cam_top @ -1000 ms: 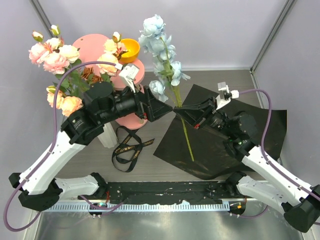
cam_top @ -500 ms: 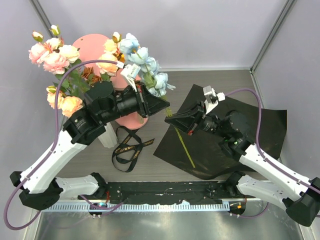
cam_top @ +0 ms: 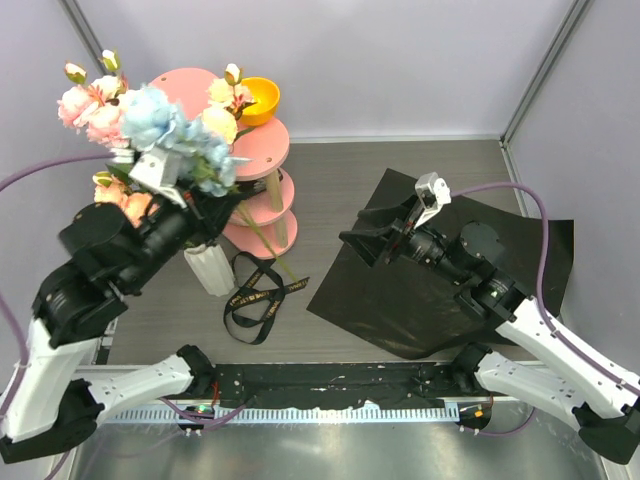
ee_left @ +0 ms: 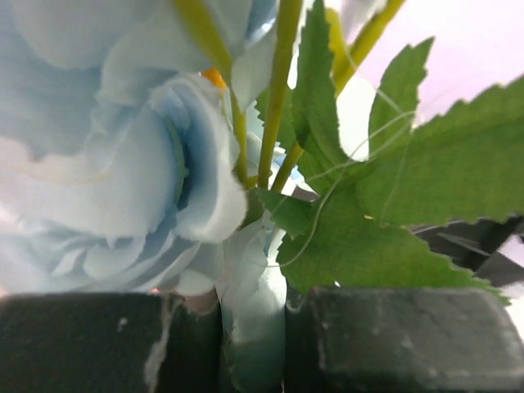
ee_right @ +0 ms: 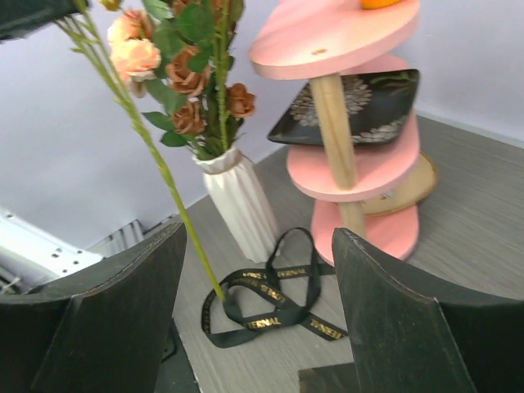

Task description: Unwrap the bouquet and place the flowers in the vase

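My left gripper [ee_left: 254, 332] is shut on the pale blue flower [cam_top: 165, 125], with its petals and green leaves [ee_left: 385, 188] filling the left wrist view. That arm holds the bloom high at the left, among the pink and cream flowers [cam_top: 100, 110] standing in the white ribbed vase [cam_top: 212, 268]. The flower's long green stem [cam_top: 268, 245] slants down to the right, its end over the black ribbon [cam_top: 255, 295]. My right gripper [cam_top: 365, 245] is open and empty above the flat black wrapping sheet [cam_top: 440, 280]. In the right wrist view, the vase [ee_right: 241, 201] and stem [ee_right: 155, 155] lie ahead.
A pink tiered stand [cam_top: 255, 170] rises behind the vase, with an orange bowl [cam_top: 258, 98] on top and a dark patterned plate [ee_right: 360, 110] on a middle shelf. The ribbon [ee_right: 270, 299] lies loose on the grey table between the vase and the sheet.
The left gripper took the blue flower and swung it left and up, over to the vase. The right gripper let go of the stem and opened, staying over the sheet.
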You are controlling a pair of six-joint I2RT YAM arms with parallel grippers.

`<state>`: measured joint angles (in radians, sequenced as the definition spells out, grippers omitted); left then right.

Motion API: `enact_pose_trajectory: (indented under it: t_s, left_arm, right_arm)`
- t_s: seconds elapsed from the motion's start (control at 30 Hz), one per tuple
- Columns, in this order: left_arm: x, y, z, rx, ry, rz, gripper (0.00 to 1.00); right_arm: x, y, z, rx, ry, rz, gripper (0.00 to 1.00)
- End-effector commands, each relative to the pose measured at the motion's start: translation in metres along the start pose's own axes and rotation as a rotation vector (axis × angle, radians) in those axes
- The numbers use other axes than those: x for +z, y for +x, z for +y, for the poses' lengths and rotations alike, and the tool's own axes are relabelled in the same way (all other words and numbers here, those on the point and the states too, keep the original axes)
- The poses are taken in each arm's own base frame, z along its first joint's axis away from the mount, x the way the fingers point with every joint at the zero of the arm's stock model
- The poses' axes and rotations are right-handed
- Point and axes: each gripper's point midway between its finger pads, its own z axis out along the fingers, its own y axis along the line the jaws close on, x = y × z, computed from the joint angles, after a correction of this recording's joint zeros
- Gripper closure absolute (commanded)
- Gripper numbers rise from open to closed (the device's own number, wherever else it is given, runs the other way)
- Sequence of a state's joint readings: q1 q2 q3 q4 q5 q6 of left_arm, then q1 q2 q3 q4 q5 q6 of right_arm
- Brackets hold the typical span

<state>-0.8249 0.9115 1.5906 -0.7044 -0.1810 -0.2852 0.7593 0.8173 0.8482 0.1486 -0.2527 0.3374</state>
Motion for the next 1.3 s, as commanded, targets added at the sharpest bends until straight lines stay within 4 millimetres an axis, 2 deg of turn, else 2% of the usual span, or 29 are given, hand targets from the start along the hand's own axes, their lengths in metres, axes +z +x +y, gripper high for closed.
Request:
enact_pose_trajectory:
  t_s: [0.0, 0.03, 0.07, 0.17, 0.27, 0.37, 0.4, 0.73, 0.87, 1.0, 1.17, 1.27]
  left_arm:
    - [-0.038, -0.023, 0.053, 0.153, -0.249, -0.063, 1.00]
    - [-0.048, -0.035, 0.058, 0.177, -0.276, -0.092, 1.00]
    - [-0.055, -0.043, 0.070, 0.194, -0.344, -0.106, 1.00]
    - [-0.076, -0.064, 0.087, 0.264, -0.444, -0.141, 1.00]
    - [-0.091, -0.078, 0.094, 0.342, -0.479, -0.160, 1.00]
    - [-0.095, -0.083, 0.091, 0.410, -0.446, -0.182, 1.00]
    - [-0.093, -0.084, 0.084, 0.465, -0.397, -0.187, 1.00]
    - [-0.075, -0.059, 0.070, 0.568, -0.277, -0.120, 1.00]
    - [-0.070, -0.055, 0.067, 0.567, -0.256, -0.148, 1.00]
    - [-0.064, -0.041, 0.064, 0.584, -0.219, -0.155, 1.00]
    - [-0.058, -0.030, 0.066, 0.583, -0.225, -0.124, 1.00]
    - [-0.053, -0.017, 0.069, 0.574, -0.230, -0.098, 1.00]
  right_arm:
    - [-0.003, -0.007, -0.022, -0.058, 0.122, -0.018, 0.22]
    - [-0.001, -0.002, -0.023, -0.053, 0.125, -0.003, 0.22]
    - [0.001, 0.000, -0.024, -0.050, 0.125, 0.005, 0.22]
    - [0.004, 0.003, -0.024, -0.040, 0.119, 0.021, 0.22]
    - [0.005, 0.003, -0.024, -0.037, 0.118, 0.022, 0.22]
    - [0.006, 0.004, -0.024, -0.038, 0.116, 0.022, 0.22]
    - [0.006, 0.004, -0.024, -0.037, 0.116, 0.021, 0.23]
    - [0.009, 0.004, -0.022, -0.037, 0.101, 0.024, 0.22]
    - [0.011, 0.007, -0.022, -0.036, 0.095, 0.030, 0.22]
    - [0.012, 0.009, -0.021, -0.030, 0.089, 0.037, 0.22]
    - [0.010, 0.009, -0.021, -0.029, 0.090, 0.033, 0.22]
    - [0.010, 0.008, -0.020, -0.025, 0.088, 0.032, 0.23]
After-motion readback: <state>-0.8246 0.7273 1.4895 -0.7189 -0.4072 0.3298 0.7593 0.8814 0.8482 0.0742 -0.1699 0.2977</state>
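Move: The left hand, already gripping the blue flowers high up, has the vase about 13 cm to its left, 3 cm ahead and 36 cm below. The pink shelf stands some 20 cm ahead and 7 cm left, the black ribbon on the table about 1 cm back and 3 cm left. From the right hand, the vase is roughly 28 cm left, 2 cm ahead and 27 cm below. Left swings its blue flowers left 9 cm, up, then down towards the vase, tilting 35 degrees; right sinks. ##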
